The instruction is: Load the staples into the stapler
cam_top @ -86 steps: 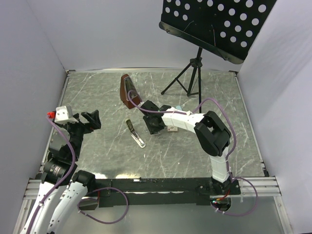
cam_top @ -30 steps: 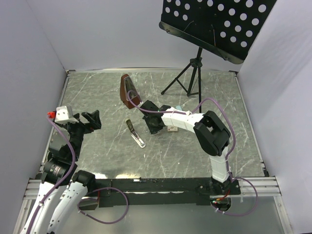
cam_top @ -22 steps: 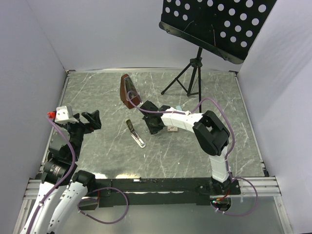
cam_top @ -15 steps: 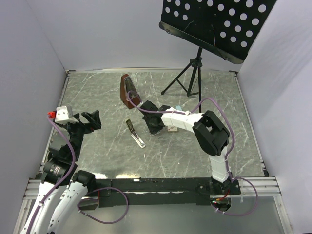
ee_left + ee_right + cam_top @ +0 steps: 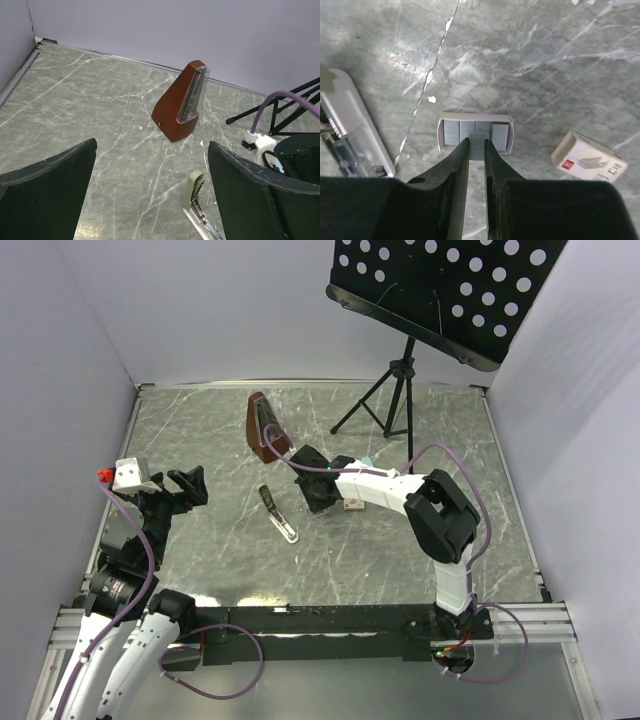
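Note:
The stapler (image 5: 278, 513) lies flipped open on the table, its grey lid (image 5: 350, 125) at the left of the right wrist view and its cream hinge end (image 5: 196, 186) low in the left wrist view. A small open tray (image 5: 441, 135) holds several silvery strips of staples (image 5: 451, 134). My right gripper (image 5: 476, 142) points down at the tray, fingertips pressed on both sides of one strip that sticks out of the row. In the top view that gripper (image 5: 318, 502) hides the tray. My left gripper (image 5: 150, 200) hangs wide open and empty at the table's left (image 5: 186, 486).
The cream staple box sleeve (image 5: 590, 157) lies right of the tray (image 5: 352, 506). A brown metronome (image 5: 262, 430) stands behind the stapler. A black music stand (image 5: 400, 390) rises at the back right. White walls enclose the table.
My right gripper's jaws have narrowed onto the staple strip and its arm has shifted slightly. The left arm has not moved.

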### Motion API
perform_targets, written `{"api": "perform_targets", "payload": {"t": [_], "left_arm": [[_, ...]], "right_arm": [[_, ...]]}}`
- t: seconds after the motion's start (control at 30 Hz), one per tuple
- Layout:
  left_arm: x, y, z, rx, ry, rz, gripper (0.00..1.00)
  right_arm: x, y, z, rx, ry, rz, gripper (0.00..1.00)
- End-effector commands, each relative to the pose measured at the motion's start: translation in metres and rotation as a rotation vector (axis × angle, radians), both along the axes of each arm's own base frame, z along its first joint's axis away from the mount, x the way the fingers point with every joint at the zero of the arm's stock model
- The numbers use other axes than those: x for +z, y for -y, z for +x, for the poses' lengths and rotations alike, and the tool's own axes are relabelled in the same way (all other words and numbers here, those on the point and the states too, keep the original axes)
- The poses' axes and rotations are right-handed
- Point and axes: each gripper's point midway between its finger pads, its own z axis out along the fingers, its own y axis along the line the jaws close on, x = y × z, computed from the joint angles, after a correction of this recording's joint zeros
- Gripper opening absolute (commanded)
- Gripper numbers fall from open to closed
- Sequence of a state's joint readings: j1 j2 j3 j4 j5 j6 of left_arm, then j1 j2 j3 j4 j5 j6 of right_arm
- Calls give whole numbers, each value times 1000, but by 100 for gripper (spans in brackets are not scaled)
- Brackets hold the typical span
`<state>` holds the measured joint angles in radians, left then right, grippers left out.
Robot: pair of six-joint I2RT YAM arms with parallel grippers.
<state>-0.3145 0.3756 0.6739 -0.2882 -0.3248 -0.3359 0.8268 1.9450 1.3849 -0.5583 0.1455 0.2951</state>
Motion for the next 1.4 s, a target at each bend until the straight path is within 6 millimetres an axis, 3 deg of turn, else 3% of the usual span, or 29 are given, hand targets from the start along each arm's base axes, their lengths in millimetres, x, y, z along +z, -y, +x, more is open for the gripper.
{"api": "perform_targets", "payload": {"t": [0.0,0.13,0.27,0.67,1.37], "left_arm": [[10,2,2,-10,42,-13,97],[11,2,2,-10,43,-14,97],[11,2,2,-9,42,-15,97],[11,1,1,-6,43,-15,97],[12,1,0,-6,46,-16,97]], "right_arm": [[42,-4,6,11,96,64,18],[54,-15,0,78,128,112,18],[64,-39,-14,173,147,168,18],[53,-82,-42,330,137,197,18],[37,-104,-41,355,138,215,18]]}}
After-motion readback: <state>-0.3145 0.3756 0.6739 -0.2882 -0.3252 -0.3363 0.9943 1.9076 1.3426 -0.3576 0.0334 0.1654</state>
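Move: The staple strip is already pinched in the right fingers, barely above the staple tray, which lies right beneath. The open stapler's magazine is about 8 cm left of the right hand and 4 cm back, a centimetre or so below. The staple box stands 8 cm to the right and 1 cm farther out; the blue stapler is roughly 12 cm ahead and 12 cm right. From the left hand, the magazine is some 16 cm right, 2 cm ahead and 28 cm below. Keeping its pinch on the staple strip, the right hand lifts it about 5 cm clear of the tray, carries it some 8 cm left and 5 cm back to the open stapler, then sinks slowly by nearly 3 cm towards the magazine. On the way over, the wrist turns roughly 20 degrees counter-clockwise, bringing the strip in line with the magazine. ##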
